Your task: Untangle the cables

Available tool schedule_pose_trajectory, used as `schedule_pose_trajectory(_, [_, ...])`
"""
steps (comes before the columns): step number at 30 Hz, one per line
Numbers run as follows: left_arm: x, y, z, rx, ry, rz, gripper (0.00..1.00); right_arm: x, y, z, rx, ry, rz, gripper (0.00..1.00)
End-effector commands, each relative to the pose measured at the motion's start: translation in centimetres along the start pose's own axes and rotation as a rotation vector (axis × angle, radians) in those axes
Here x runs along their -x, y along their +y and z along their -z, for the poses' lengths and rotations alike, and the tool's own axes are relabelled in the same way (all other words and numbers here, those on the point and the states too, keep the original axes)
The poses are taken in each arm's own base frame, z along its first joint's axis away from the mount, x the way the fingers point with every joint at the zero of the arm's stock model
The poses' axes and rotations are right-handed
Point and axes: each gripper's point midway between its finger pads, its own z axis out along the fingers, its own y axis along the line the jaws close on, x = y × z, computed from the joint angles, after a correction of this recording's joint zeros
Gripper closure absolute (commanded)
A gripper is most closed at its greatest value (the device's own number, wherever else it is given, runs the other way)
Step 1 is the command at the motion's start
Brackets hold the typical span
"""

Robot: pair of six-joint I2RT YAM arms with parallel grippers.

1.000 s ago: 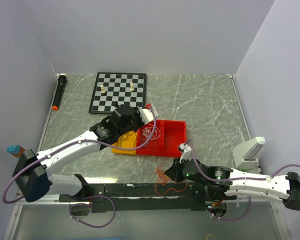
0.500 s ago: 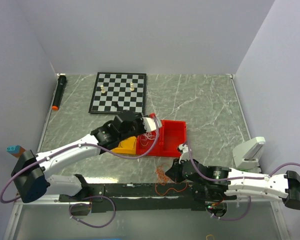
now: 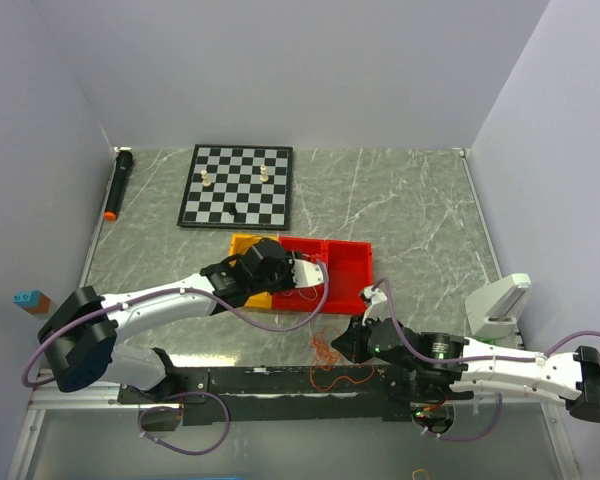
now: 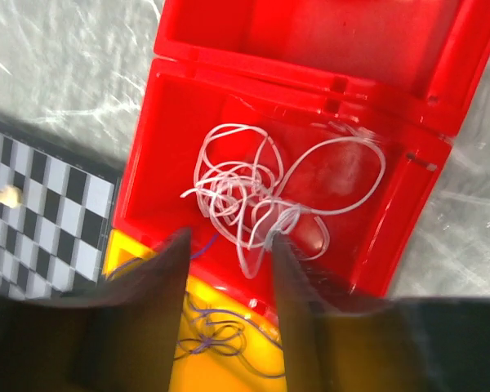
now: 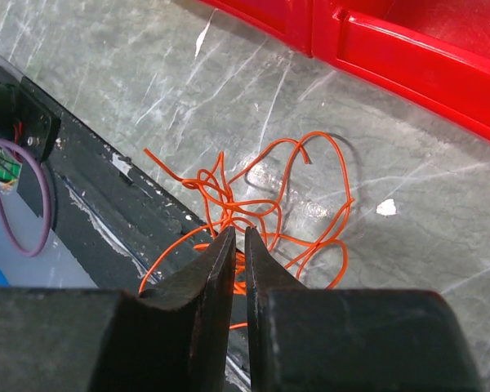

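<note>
A white cable [image 4: 261,192] lies in a loose tangle inside the left compartment of the red bin [image 4: 310,86]. My left gripper [image 4: 229,237] hovers over that bin's near edge, open, with nothing between its fingers. A bluish cable [image 4: 204,343] rests in the yellow bin [image 4: 229,298] beneath the jaws. In the top view the left gripper [image 3: 298,270] sits over the red bin [image 3: 348,262]. An orange cable [image 5: 233,200] is heaped on the table by the near rail. My right gripper [image 5: 238,234] is shut on its strands, also seen low in the top view as the right gripper [image 3: 348,340] beside the orange cable [image 3: 325,352].
A chessboard [image 3: 237,185] with two pale pieces lies at the back. A black marker [image 3: 117,183] with an orange tip lies along the left wall. A white block [image 3: 498,308] stands at the right edge. A dark rail [image 3: 280,382] runs along the near edge.
My left gripper moved down and toward the near side over the bins and opened, letting the white cable go into the red bin. The right arm has barely moved.
</note>
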Motion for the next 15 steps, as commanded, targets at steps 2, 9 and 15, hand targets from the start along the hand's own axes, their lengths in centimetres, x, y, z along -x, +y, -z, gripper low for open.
schedule_pose_trajectory(2, [2.1, 1.4, -0.2, 0.046, -0.058, 0.063, 0.32, 1.3, 1.0, 0.3, 0.017, -0.039, -0.014, 0.83])
schedule_pose_trajectory(9, [7.0, 2.9, 2.1, 0.014, -0.160, 0.120, 0.01, 1.6, 0.6, 0.7, -0.014, -0.040, -0.020, 0.82])
schedule_pose_trajectory(15, [9.4, -3.2, 6.1, -0.304, -0.234, 0.091, 0.02, 1.8, -0.3, 1.4, -0.033, -0.068, -0.074, 0.77])
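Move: The left hand, empty or just letting go, is over the middle red bin's near-yellow side; the white cable in that bin lies about 4 cm to its right, level fore and aft, some 7 cm below. The orange cable, next to be dealt with, lies roughly 18 cm back, 10 cm right and 10 cm below. The yellow bin is centred about 7 cm left and 1 cm ahead. From the right hand the orange cable is about 4 cm left, level fore and aft, 5 cm below. Up and away from the white cable, the left hand first spreads its already part-open fingers almost in place to fully wide, then climbs about 6.5 cm above the red bin, drifting some 3 cm right and, at the very end, slightly back. The wrist tilts about 10 degrees as it leaves, and the fingers come clear of the white strands. ##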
